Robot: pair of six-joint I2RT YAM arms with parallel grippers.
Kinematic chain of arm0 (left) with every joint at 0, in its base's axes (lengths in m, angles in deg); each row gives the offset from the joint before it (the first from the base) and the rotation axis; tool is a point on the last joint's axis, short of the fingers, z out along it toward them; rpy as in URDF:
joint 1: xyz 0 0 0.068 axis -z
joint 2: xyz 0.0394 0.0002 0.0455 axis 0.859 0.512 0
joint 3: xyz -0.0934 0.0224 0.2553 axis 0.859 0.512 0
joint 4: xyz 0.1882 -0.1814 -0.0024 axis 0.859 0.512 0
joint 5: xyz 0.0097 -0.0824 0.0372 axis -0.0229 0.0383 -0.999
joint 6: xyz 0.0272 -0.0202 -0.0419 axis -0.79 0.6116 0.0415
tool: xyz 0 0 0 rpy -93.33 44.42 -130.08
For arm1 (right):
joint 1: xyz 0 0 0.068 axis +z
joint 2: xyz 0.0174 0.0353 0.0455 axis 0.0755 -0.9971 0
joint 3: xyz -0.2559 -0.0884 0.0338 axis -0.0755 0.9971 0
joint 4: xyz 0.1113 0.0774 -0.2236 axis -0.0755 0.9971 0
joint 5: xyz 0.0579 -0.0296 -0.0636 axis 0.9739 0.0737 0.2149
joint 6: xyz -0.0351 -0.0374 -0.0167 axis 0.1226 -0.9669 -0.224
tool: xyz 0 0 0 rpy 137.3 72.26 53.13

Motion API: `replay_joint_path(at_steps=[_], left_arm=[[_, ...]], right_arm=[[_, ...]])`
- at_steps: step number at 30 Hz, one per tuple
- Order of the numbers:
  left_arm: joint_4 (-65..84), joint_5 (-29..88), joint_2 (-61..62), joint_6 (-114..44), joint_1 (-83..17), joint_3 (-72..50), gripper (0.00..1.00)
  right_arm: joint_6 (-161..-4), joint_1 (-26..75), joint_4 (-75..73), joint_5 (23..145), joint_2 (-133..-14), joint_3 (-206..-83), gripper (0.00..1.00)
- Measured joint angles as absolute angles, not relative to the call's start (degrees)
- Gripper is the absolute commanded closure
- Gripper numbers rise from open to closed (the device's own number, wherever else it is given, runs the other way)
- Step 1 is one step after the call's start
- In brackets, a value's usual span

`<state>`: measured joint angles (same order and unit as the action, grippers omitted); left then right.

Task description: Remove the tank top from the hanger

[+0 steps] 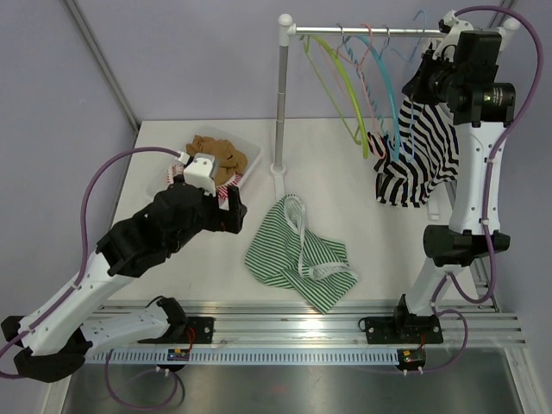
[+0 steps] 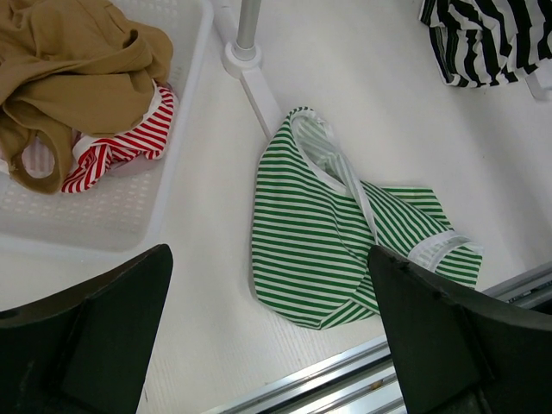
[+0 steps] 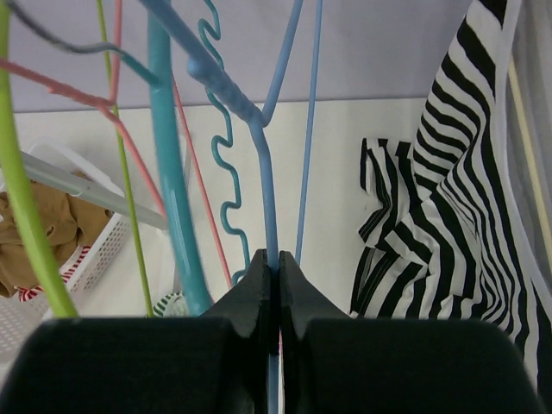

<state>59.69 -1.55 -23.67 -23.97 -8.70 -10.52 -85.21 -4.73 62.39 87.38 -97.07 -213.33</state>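
Observation:
A black-and-white striped tank top (image 1: pixel 416 159) hangs beside a light blue hanger (image 1: pixel 420 24) at the right end of the rack rail. My right gripper (image 1: pixel 425 67) is up by the rail, shut on the blue hanger's wire (image 3: pixel 266 185); the right wrist view shows the pads (image 3: pixel 255 289) pinched on it and the striped top (image 3: pixel 448 233) draped to the right. My left gripper (image 1: pixel 228 207) is open and empty, well above the table, with its fingers (image 2: pixel 90 332) either side of bare table beside a green striped tank top (image 2: pixel 319 233).
The green striped top (image 1: pixel 297 254) lies crumpled in the table's middle. A white basket (image 1: pixel 252 160) at back left holds brown and red-striped clothes. The rack pole (image 1: pixel 282 95) stands mid-table; green, pink and teal hangers (image 1: pixel 390 103) hang empty. A metal rail runs along the near edge.

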Motion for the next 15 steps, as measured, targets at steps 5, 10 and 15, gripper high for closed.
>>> replay_joint_path(at_steps=[5, 10, 15], left_arm=[[58.3, 1.0, -22.6, -23.9, -8.7, -9.7, 0.01], [53.7, 3.6, -21.1, -23.0, -7.5, -5.2, 0.01], [46.8, 6.2, -17.5, -22.6, -4.4, 0.6, 0.01]], right_arm=[[-85.2, -6.3, 63.2, 90.2, -100.0, -213.4, 1.0], [-85.2, -6.3, 62.8, 91.9, -99.8, -210.2, 0.84], [-85.2, -6.3, 62.3, 91.8, -99.1, -208.6, 0.46]])
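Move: My right hand still pinches the emptied blue hanger, its hook just over the rail, which runs about 10 cm above and 5 cm ahead of the pinch. The teal hanger hangs some 6 cm to the left and 4 cm farther out; the black-striped top about 5 cm right, 6 cm ahead, 18 cm lower. From my empty left hand the green-striped tank top lies about 16 cm right, 7 cm ahead, 28 cm below; the basket roughly 30 cm ahead, 10 cm left. I lower the blue hanger about 4 cm with my right hand, easing a little forward and tipping the wrist down, to set its hook on the rail, then stay there and open my fingers about halfway, freeing it. Meanwhile my left hand swings right and down, about 10 cm in all and speeding up, fingers wide, towards the green-striped tank top. ##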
